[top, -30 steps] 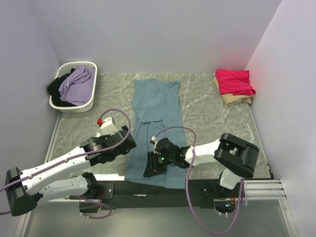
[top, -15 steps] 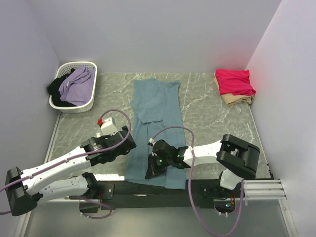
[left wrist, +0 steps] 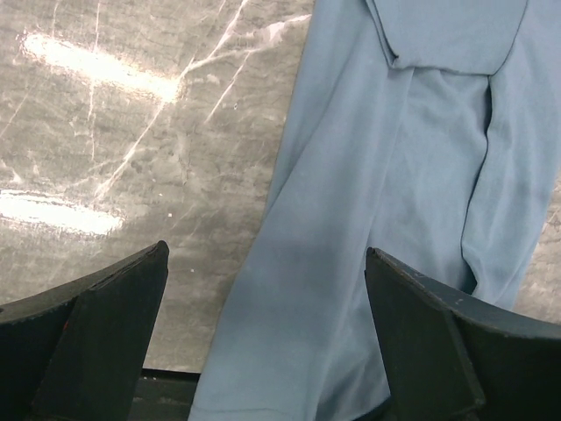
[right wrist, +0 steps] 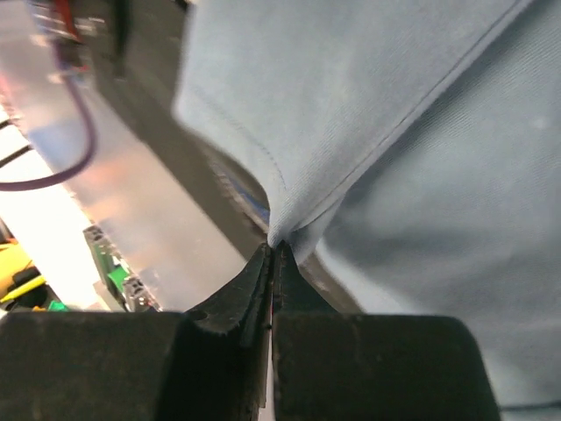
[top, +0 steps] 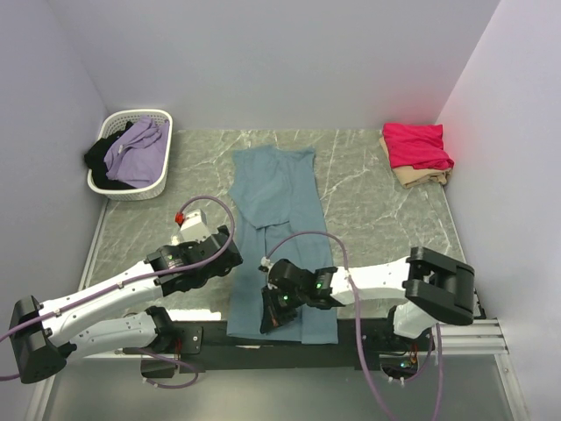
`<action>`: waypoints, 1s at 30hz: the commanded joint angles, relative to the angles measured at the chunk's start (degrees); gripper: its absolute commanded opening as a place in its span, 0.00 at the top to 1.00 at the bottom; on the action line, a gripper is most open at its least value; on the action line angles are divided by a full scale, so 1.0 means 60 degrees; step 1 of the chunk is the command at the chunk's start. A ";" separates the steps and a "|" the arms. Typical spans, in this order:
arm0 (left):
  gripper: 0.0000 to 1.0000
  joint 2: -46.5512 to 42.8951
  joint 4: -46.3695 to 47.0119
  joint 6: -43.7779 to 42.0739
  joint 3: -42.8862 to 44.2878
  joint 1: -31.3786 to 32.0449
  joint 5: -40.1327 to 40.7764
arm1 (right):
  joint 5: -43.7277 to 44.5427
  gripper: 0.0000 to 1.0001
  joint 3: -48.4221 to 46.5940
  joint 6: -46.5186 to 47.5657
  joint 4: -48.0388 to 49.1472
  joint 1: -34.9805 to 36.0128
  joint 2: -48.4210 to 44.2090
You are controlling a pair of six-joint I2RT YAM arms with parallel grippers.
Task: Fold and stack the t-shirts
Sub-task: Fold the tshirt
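The dusty teal-blue t-shirt point(top: 279, 215) lies folded lengthwise down the middle of the table, its lower hem hanging over the near edge. My right gripper point(top: 271, 317) is shut on that hem; in the right wrist view the cloth point(right wrist: 394, 132) bunches into the closed tips of the gripper point(right wrist: 273, 250). My left gripper point(top: 230, 256) stands open at the shirt's left edge, and its fingers point(left wrist: 105, 320) straddle the cloth point(left wrist: 394, 175) without touching it. At the back right, the crimson-pink t-shirt point(top: 417, 145) lies folded on top of the beige one point(top: 422, 177).
A white slatted basket point(top: 123, 191) with lilac and black clothes stands at the back left. Grey walls close in the left, back and right. A black rail point(top: 219, 335) runs along the near edge under the shirt's hem.
My right gripper has closed on the teal shirt's hem and drawn it toward the near edge, so the whole shirt has slid nearer. The left arm has stayed in place.
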State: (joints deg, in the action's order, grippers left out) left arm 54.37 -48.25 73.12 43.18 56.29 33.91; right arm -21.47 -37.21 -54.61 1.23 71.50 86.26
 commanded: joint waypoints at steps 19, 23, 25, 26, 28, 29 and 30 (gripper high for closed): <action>0.01 0.0606 0.0790 -0.0995 -0.0003 0.0066 -0.0670 | 0.6583 0.36 -0.1214 -0.0845 -0.7324 -0.0314 -0.3460; 0.01 0.0329 0.1082 -0.0981 -0.0559 0.0212 -0.1344 | 0.6319 0.36 -0.0085 -0.0888 -0.7427 -0.1061 -0.5099; 0.00 0.0139 0.1244 -0.1054 -0.0940 0.0271 -0.1652 | 0.6130 0.36 0.0514 -0.0918 -0.7428 -0.1428 -0.5527; 0.01 0.0109 0.1288 -0.1040 -0.1029 0.0271 -0.1711 | 0.5997 0.36 0.0721 -0.0773 -0.7195 -0.1589 -0.5819; 0.00 0.0137 0.1376 -0.1170 -0.1146 0.0300 -0.1842 | 0.5792 0.37 0.1146 -0.0670 -0.6945 -0.1925 -0.6040; 0.01 0.0181 0.1405 -0.1215 -0.1147 0.0315 -0.1858 | 0.5602 0.38 0.1235 -0.0538 -0.6596 -0.1971 -0.6128; 0.01 0.0225 0.1420 -0.1230 -0.1074 0.0315 -0.1858 | 0.5514 0.38 0.1280 -0.0465 -0.6448 -0.2073 -0.6129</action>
State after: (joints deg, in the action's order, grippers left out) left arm 56.14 -42.54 67.70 36.47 57.69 25.06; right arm 12.82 -31.48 -58.76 -40.01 61.14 50.98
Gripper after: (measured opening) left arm 0.995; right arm 0.626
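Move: The right gripper still pinches the t-shirt's inner hem corner, on the folded left panel. From it the right hem corner lies about 18 cm to the right, 3 cm back and 4 cm lower, and the left hem corner some 11 cm to the left. From the open left gripper, the left hem corner is roughly 18 cm back, 2 cm right and 11 cm below; the inner hem corner is 11 cm to the right of that corner. Lower the right gripper a couple of centimetres to lay the pinched hem down, open it to let go, then lift and swing it about 15 cm right and some 9 cm forward towards the shirt's right edge, turning clockwise until the fingers point more steeply down, and start sinking again. Meanwhile bring the wide-open left gripper down about 5 cm and back 3 cm, towards the left hem corner. ##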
